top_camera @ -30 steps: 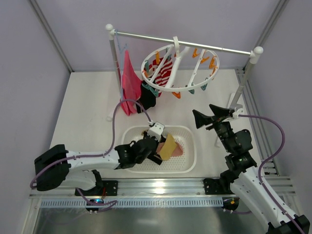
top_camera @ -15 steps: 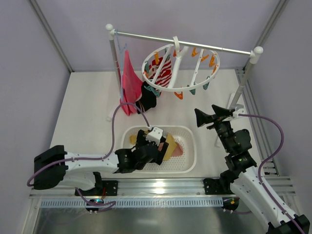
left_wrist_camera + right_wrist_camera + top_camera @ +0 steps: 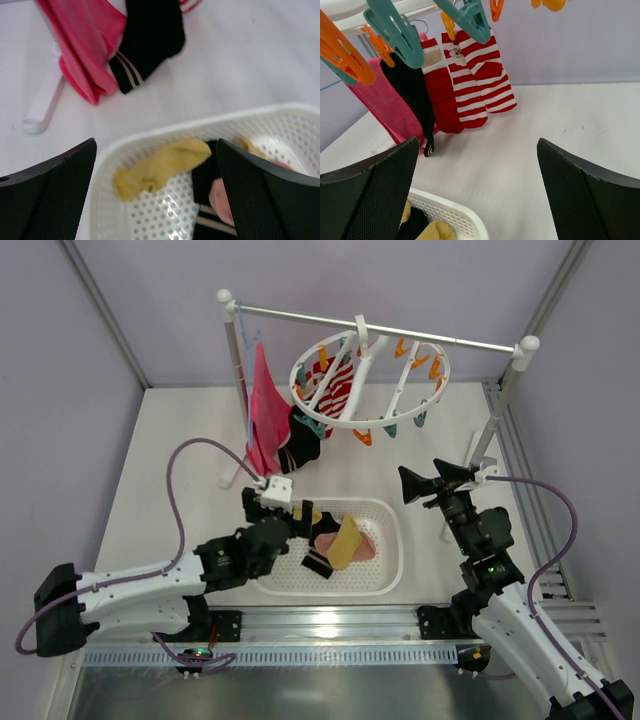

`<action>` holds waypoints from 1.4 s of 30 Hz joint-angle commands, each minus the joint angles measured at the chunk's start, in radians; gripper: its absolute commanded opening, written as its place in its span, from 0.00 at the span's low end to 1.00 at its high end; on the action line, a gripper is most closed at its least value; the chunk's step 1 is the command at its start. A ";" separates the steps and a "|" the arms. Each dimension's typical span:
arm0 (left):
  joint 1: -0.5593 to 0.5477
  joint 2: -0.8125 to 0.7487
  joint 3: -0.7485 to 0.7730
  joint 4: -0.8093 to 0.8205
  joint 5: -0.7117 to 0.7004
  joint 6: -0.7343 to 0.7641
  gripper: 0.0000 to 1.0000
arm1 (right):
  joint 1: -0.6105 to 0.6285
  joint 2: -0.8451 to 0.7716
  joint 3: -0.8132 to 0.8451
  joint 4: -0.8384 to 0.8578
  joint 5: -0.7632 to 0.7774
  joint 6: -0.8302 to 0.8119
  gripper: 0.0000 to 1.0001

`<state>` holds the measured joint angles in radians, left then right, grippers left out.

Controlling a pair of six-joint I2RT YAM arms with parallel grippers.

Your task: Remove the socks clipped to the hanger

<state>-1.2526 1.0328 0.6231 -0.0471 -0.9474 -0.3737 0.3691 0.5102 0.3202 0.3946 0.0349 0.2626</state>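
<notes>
The white ring hanger (image 3: 372,378) hangs from the rail, with red-and-white striped socks (image 3: 338,388) (image 3: 476,75) and a black sock (image 3: 303,438) (image 3: 412,95) (image 3: 150,40) clipped to its left side. In the basket lie a mustard yellow sock (image 3: 346,540) (image 3: 160,165), a black sock (image 3: 320,562) and a pale pink sock (image 3: 366,548). My left gripper (image 3: 278,502) (image 3: 155,145) is open and empty above the basket's far left corner. To the right of the basket my right gripper (image 3: 428,478) (image 3: 477,142) is open and empty, facing the hanging socks from a distance.
The white perforated basket (image 3: 392,540) (image 3: 125,142) (image 3: 451,214) sits between the arms. A large magenta cloth (image 3: 264,410) (image 3: 85,55) (image 3: 380,105) hangs beside the black sock. The rack's rail (image 3: 440,338) rests on white posts (image 3: 236,370). Free teal and orange clips (image 3: 395,30) hang near the right wrist camera.
My left gripper opened and let the yellow sock drop into the basket, then drew back to the left and toward the rack. The right arm has barely moved.
</notes>
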 commanded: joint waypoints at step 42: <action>0.605 0.622 0.207 0.961 0.483 0.263 1.00 | 0.001 0.022 -0.021 0.112 -0.081 -0.019 1.00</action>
<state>-0.6697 1.6253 0.7883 0.8185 -0.4347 -0.1188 0.3691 0.5217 0.2970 0.4480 -0.0322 0.2592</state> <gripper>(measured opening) 0.995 0.996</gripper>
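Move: The black sock clipped to the near left rim of the hanger lies about 25 cm ahead of the left hand, 3 cm to its right and some 3 cm above. The pink cloth hangs about 9 cm left of the sock, level with it in reach; the striped socks are some 10 cm right of the sock and 12 cm farther out. The yellow sock lies in the basket about 5 cm ahead, 3 cm right and 14 cm below. From the right hand the black sock is about 19 cm ahead, 27 cm left and 5 cm lower. The left hand, already empty and wide open, leaves the space over the basket with a short swing forward, left and up by some 5 cm, then swerves back to the right and sinks again. From there it runs forward towards the hanging black sock, about 20 cm gained in all at nearly its starting height, the wrist tipping up and rolling left side down by some 10 degrees each, so that the open fingers end facing the sock just right of the pink cloth. ##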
